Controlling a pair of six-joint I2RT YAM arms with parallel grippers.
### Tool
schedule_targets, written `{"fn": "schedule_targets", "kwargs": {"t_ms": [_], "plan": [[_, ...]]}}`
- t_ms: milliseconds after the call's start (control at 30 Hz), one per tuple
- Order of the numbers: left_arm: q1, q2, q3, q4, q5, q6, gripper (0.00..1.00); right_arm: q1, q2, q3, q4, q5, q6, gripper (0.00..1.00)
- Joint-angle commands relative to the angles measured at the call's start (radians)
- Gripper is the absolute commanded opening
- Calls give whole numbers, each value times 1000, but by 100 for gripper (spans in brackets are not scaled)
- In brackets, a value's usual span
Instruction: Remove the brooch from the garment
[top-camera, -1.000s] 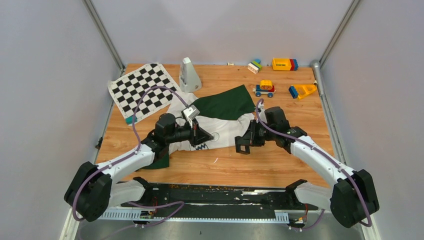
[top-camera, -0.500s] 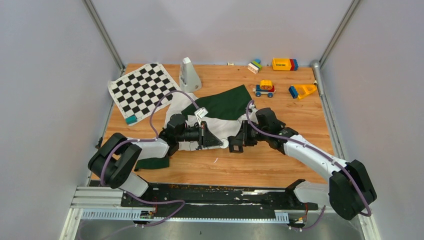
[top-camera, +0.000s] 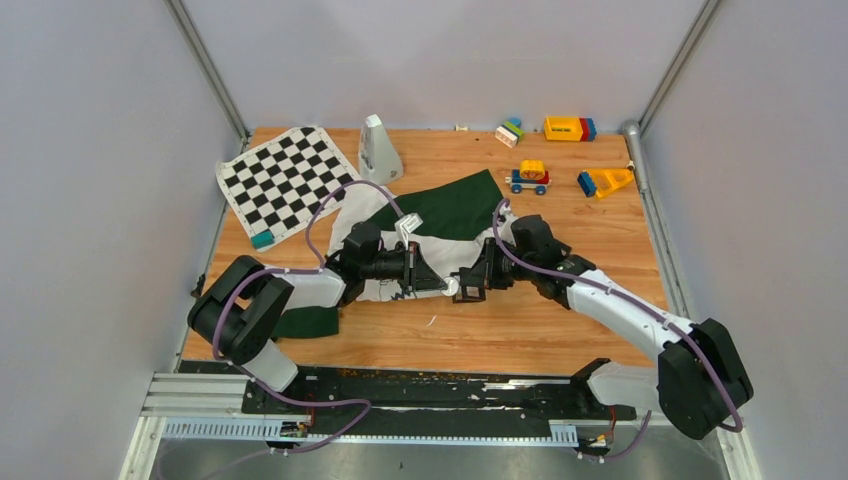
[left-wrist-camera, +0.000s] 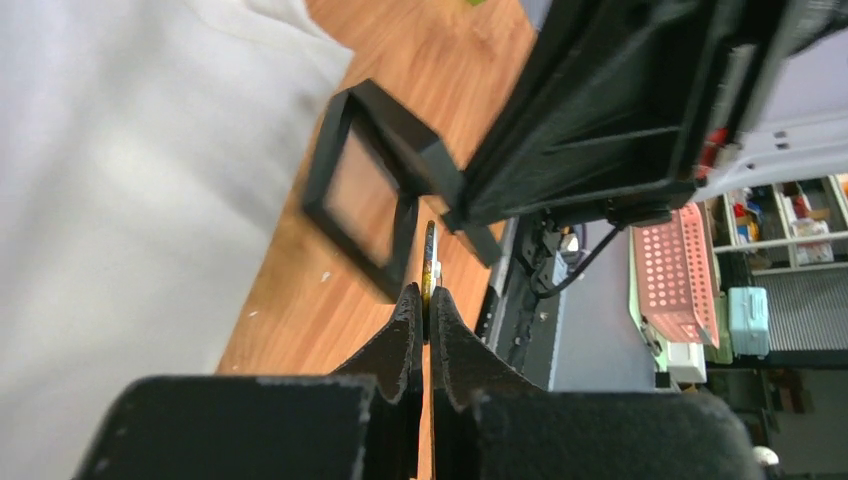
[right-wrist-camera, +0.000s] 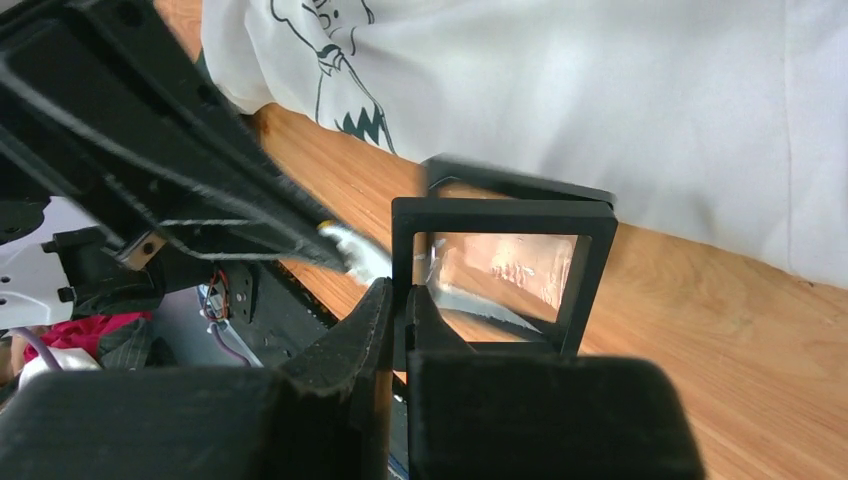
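The garment (top-camera: 462, 252), a white T-shirt with dark green sleeves and a black line drawing, lies crumpled mid-table and fills the left of the left wrist view (left-wrist-camera: 120, 150). My left gripper (left-wrist-camera: 427, 300) is shut on the brooch (left-wrist-camera: 430, 255), a round white disc seen edge-on between the fingertips, off the cloth and over bare wood. My right gripper (right-wrist-camera: 400, 295) is shut on one edge of a small black square tray (right-wrist-camera: 500, 215) with a clear film window. It holds the tray upright just in front of the brooch. In the top view both grippers (top-camera: 438, 284) (top-camera: 472, 288) meet at the shirt's near hem.
A chequered mat (top-camera: 285, 180) with a teal block (top-camera: 262, 240) lies at the back left, and a grey cone-shaped object (top-camera: 379, 150) stands behind the shirt. Toy bricks (top-camera: 569, 128), a toy car (top-camera: 528, 177) and a yellow-blue piece (top-camera: 605, 182) sit at the back right.
My left gripper has moved right, off the shirt's print toward the tray. My right gripper has carried the tray left to meet it. Both stayed shut.
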Motion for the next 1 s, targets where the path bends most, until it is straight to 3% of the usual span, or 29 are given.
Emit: {"fn": "schedule_targets", "kwargs": {"t_ms": [0, 200, 400, 733, 967], "plan": [[-1, 27, 65, -183, -87, 107, 0, 7, -57, -8, 61, 8, 17, 0], [19, 35, 97, -301, -115, 158, 0, 6, -84, -24, 69, 23, 27, 0], [16, -157, 24, -269, -152, 227, 0, 4, -89, -52, 129, -22, 57, 0], [-75, -510, -91, -381, -648, 540, 0, -60, 74, -84, 467, -403, 281, 0], [-81, -579, -217, -220, -656, 689, 0, -62, 290, -46, 657, -558, 347, 0]]}}
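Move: The left hand holds the brooch; the box in the right fingers sits about 5 cm to its right, 1 cm back and 2 cm lower. The garment's middle lies some 9 cm ahead, 4 cm left and 10 cm below the left hand, a white scrap about 4 cm back, 2 cm left on the table. From the right hand the brooch is about 6 cm left, 1 cm back and level. Left hand, keeping the brooch, dips about 4 cm, then lifts and swings 7 cm left; right follows, tilting box. ##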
